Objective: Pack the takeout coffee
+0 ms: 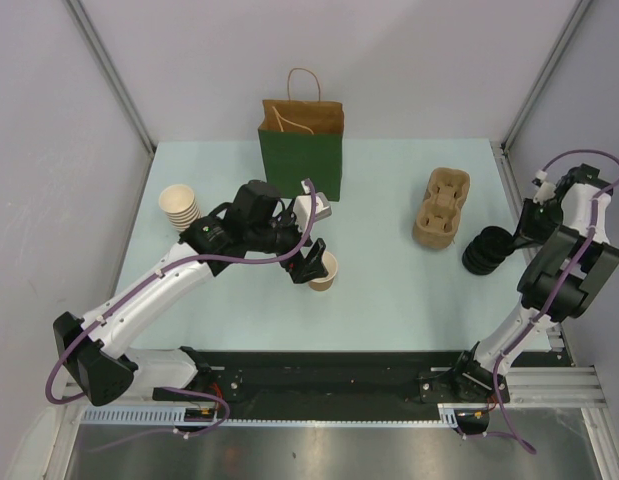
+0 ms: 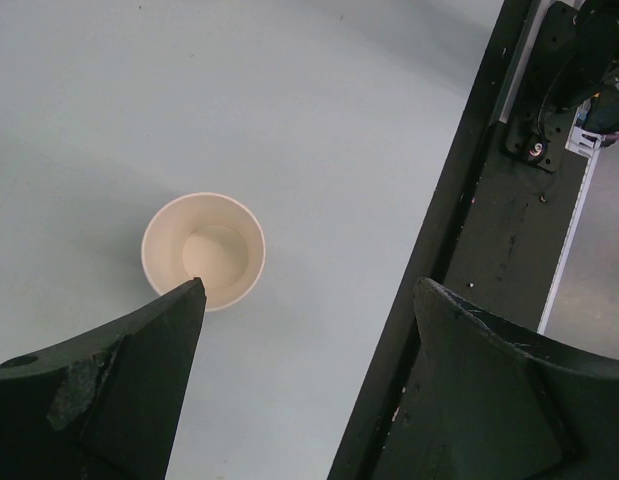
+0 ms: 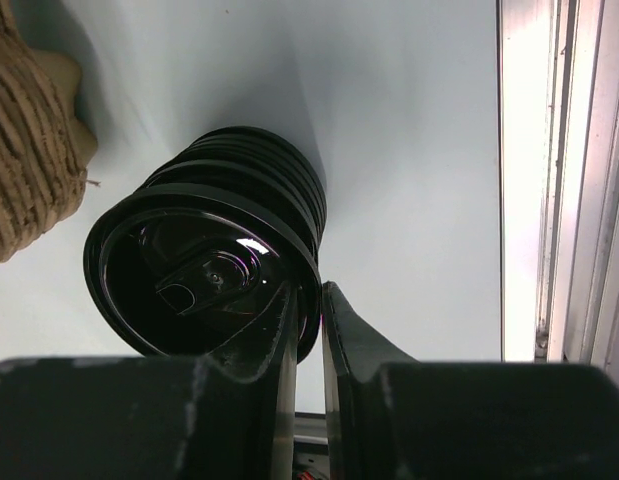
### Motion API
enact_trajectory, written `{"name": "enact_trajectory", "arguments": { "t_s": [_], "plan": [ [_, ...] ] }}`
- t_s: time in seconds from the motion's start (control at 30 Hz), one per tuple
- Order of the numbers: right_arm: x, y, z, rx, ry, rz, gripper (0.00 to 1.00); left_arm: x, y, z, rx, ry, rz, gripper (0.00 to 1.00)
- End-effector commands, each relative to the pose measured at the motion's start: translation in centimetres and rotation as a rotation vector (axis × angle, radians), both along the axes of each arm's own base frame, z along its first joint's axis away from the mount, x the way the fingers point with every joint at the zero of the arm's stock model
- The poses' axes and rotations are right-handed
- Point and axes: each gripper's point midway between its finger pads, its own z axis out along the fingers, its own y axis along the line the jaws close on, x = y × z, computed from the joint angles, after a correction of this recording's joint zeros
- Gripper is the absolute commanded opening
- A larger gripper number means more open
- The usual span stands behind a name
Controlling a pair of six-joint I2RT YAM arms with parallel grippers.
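Note:
The takeout coffee cup (image 1: 326, 272), small, tan paper and cream inside, stands upright on the table with no lid on it. My left gripper (image 1: 309, 266) hangs just left of it and open; in the left wrist view (image 2: 310, 284) one fingertip overlaps the cup's rim (image 2: 204, 250) and nothing is between the jaws. At the right edge lies a stack of black lids (image 1: 486, 250). My right gripper (image 1: 513, 240) has its jaws nearly together on the rim of the top lid (image 3: 209, 260), one finger inside and one outside (image 3: 311, 288).
A green paper bag (image 1: 300, 160) with brown handles stands open at the back centre. Stacked lidless paper cups (image 1: 178, 205) sit at the left. Brown pulp cup carriers (image 1: 441, 207) lie just left of the lids, also in the right wrist view (image 3: 24, 150). The black base rail (image 2: 469, 230) runs along the near edge.

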Motion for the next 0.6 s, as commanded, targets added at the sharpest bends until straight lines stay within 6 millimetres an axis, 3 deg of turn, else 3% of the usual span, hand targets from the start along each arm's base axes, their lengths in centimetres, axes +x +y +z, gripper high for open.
{"name": "enact_trajectory", "arguments": {
  "t_s": [0.0,0.1,0.2,0.37,0.4,0.47,0.5,0.57],
  "plan": [
    [0.2,-0.1,4.5,-0.026,-0.094,0.018,0.00,0.0,-0.3,2.1,-0.052,-0.029,-0.012,0.91],
    [0.2,0.8,6.4,0.010,-0.148,0.051,0.00,0.0,-0.1,2.3,-0.053,-0.037,-0.004,0.91],
    [0.5,2.9,9.7,0.060,-0.233,0.104,0.00,-0.1,0.2,3.5,-0.077,-0.067,-0.005,0.90],
    [0.5,10.5,15.9,0.221,-0.378,0.293,0.00,-0.1,1.3,6.6,-0.119,-0.210,-0.005,0.91],
    [0.7,13.2,16.7,0.262,-0.396,0.368,0.00,-0.1,1.7,7.8,-0.134,-0.290,-0.017,0.92],
    [-0.3,17.0,17.3,0.330,-0.394,0.471,0.00,-0.4,2.0,8.9,-0.145,-0.370,-0.053,0.92],
    [-1.4,20.6,18.1,0.396,-0.416,0.573,0.00,-0.9,2.2,9.6,-0.150,-0.440,-0.097,0.92],
    [-3.5,23.9,17.5,0.488,-0.379,0.681,0.00,-1.4,2.6,10.4,-0.154,-0.511,-0.140,0.92]
  ]
}}
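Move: The right hand already pinches the top black lid by its rim. The coffee cup it is for stands about 57 cm to its left, 8 cm back and 4 cm lower. The lid stack is some 9 cm left, 1 cm back and 5 cm below; the cup carrier about 22 cm left, 12 cm ahead and 5 cm below. From the left hand the coffee cup lies about 6 cm ahead, 5 cm right, 15 cm below. Right hand lifts the pinched lid 15 cm, sweeping left towards the coffee cup; open left hand rises 5 cm. ##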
